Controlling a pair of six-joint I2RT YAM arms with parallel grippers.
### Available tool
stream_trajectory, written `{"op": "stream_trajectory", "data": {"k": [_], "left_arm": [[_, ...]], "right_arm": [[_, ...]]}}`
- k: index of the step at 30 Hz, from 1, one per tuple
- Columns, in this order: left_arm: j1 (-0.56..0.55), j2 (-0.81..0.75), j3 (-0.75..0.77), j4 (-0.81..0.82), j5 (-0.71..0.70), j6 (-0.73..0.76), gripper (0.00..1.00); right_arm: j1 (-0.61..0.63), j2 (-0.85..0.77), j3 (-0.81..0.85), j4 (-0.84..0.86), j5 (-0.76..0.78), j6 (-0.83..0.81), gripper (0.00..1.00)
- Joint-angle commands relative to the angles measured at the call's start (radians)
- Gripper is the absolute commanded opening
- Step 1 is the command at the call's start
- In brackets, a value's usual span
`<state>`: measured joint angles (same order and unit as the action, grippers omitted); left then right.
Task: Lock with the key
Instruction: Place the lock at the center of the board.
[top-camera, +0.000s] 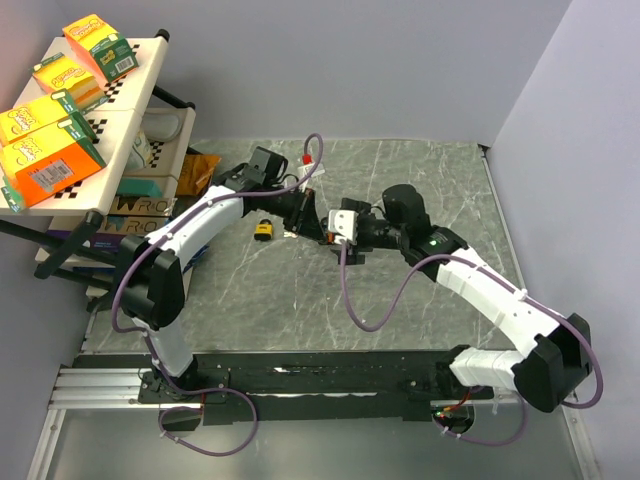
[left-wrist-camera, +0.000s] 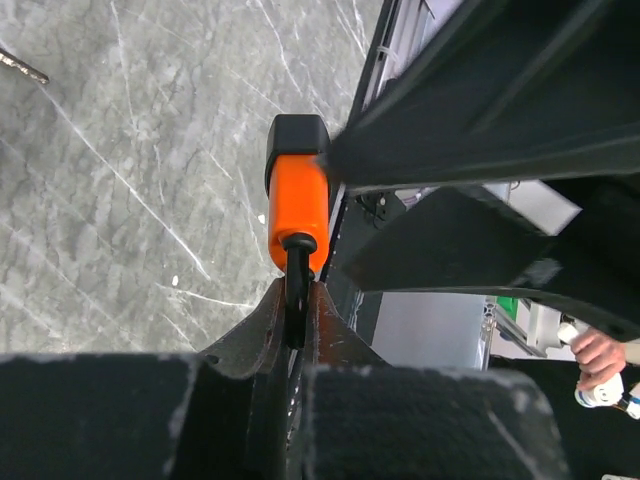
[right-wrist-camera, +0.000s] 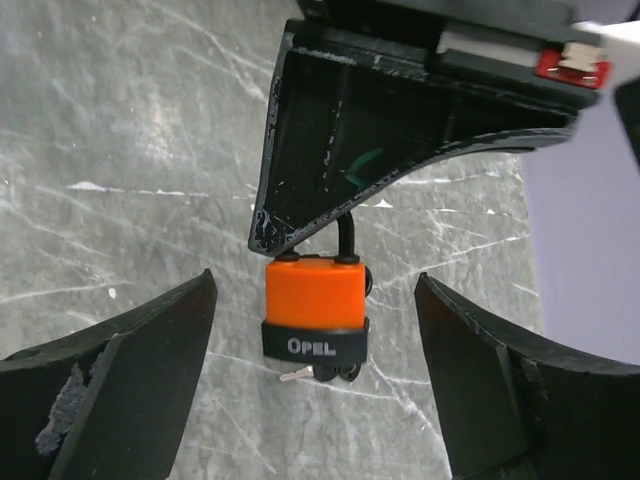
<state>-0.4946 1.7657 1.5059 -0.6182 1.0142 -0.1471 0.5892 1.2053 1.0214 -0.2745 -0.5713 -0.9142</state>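
An orange padlock (right-wrist-camera: 313, 295) with a black base marked OPEL hangs by its black shackle from my left gripper (left-wrist-camera: 297, 300), which is shut on the shackle. The padlock also shows in the left wrist view (left-wrist-camera: 298, 205), above the grey marble table. A silver key (right-wrist-camera: 300, 373) sticks out at the padlock's underside, beside a dark key head. My right gripper (right-wrist-camera: 312, 285) is open, with one finger on each side of the padlock and a gap to both. In the top view the two grippers meet mid-table, the left (top-camera: 305, 215) and the right (top-camera: 335, 232).
A small yellow padlock (top-camera: 263, 230) lies on the table left of the grippers. A shelf rack (top-camera: 120, 110) with yellow and orange boxes stands at the far left. A thin metal piece (left-wrist-camera: 22, 66) lies on the table. Walls close the back and right.
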Motion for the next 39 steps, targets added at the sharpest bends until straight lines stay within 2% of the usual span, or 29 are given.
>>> {"op": "stream_trajectory", "data": {"k": [1, 8, 14, 15, 17, 18, 19, 20, 21, 22, 24, 25, 28, 29, 31, 35, 39], "left_arm": [[-0.007, -0.044, 0.010, 0.011, 0.063, 0.004, 0.01], [-0.007, -0.058, -0.010, -0.011, 0.055, 0.032, 0.01], [-0.007, -0.066, -0.030, 0.006, 0.054, 0.023, 0.01], [-0.007, -0.064, -0.030, 0.003, 0.055, 0.027, 0.01], [-0.007, -0.052, -0.020, -0.024, 0.061, 0.056, 0.07], [-0.007, -0.051, -0.015, -0.031, 0.061, 0.061, 0.12], [-0.004, -0.052, -0.015, -0.032, 0.058, 0.067, 0.26], [-0.005, -0.058, -0.021, -0.026, 0.041, 0.078, 0.32], [-0.004, -0.066, -0.027, -0.015, 0.021, 0.078, 0.39], [-0.004, -0.089, -0.038, 0.001, -0.005, 0.077, 0.58], [0.008, -0.138, -0.079, 0.073, -0.081, 0.057, 0.78], [0.027, -0.158, -0.119, 0.109, -0.100, 0.028, 0.94], [0.063, -0.258, -0.200, 0.270, -0.211, -0.006, 0.96], [0.065, -0.284, -0.216, 0.335, -0.292, -0.003, 0.96], [0.067, -0.348, -0.254, 0.392, -0.374, 0.010, 0.96], [0.067, -0.393, -0.254, 0.425, -0.480, 0.037, 0.96], [0.070, -0.400, -0.260, 0.437, -0.540, 0.014, 0.96]], "right_arm": [[0.027, 0.036, -0.001, 0.044, 0.053, -0.074, 0.84], [0.041, 0.068, -0.023, 0.075, 0.109, -0.114, 0.70], [0.047, 0.083, -0.021, 0.103, 0.154, -0.126, 0.44], [0.050, 0.088, -0.014, 0.100, 0.157, -0.121, 0.37], [0.049, 0.094, -0.001, 0.092, 0.165, -0.108, 0.28], [0.047, 0.100, 0.011, 0.083, 0.165, -0.088, 0.14], [0.044, 0.102, 0.017, 0.081, 0.169, -0.068, 0.06], [0.040, 0.105, 0.022, 0.074, 0.174, -0.051, 0.00], [0.035, 0.106, 0.032, 0.060, 0.172, -0.014, 0.00], [0.017, 0.106, 0.037, 0.052, 0.171, 0.009, 0.00], [-0.014, 0.105, 0.051, 0.009, 0.149, 0.070, 0.00], [-0.043, 0.105, 0.054, -0.003, 0.139, 0.090, 0.00], [-0.121, 0.102, 0.055, -0.041, 0.105, 0.193, 0.00], [-0.140, 0.112, 0.060, -0.049, 0.102, 0.269, 0.00], [-0.179, 0.128, 0.063, -0.058, 0.123, 0.361, 0.00], [-0.306, 0.251, 0.109, -0.097, 0.201, 0.639, 0.00], [-0.388, 0.381, 0.155, -0.104, 0.257, 0.773, 0.00]]}}
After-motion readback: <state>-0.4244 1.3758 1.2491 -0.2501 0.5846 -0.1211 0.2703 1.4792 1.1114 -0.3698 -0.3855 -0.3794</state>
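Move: The lock, hanging by its shackle from the left fingertips, is about 2 cm ahead of the right hand, not noticeably off to either side, and 3 cm lower. On the board some 18 cm below the right hand, the black padlock lies 11 cm ahead and 1 cm left, the black keys 11 cm ahead and 5 cm right, and the loose keys 11 cm ahead and 20 cm right. From the left hand the lock is about 3 cm right, level fore-and-aft, and 1 cm lower. Down about 3 cm and slightly forward, the right hand closes its fingers on the lock's body while the left holds nearly still; the left then opens wide, frees the shackle and backs off up, left and forward. The right keeps its pinch and swings right, forward and down, passing over the black keys towards the bare board between them and the loose keys, turning clockwise and tipping fingers downward by some 50 degrees in all. ##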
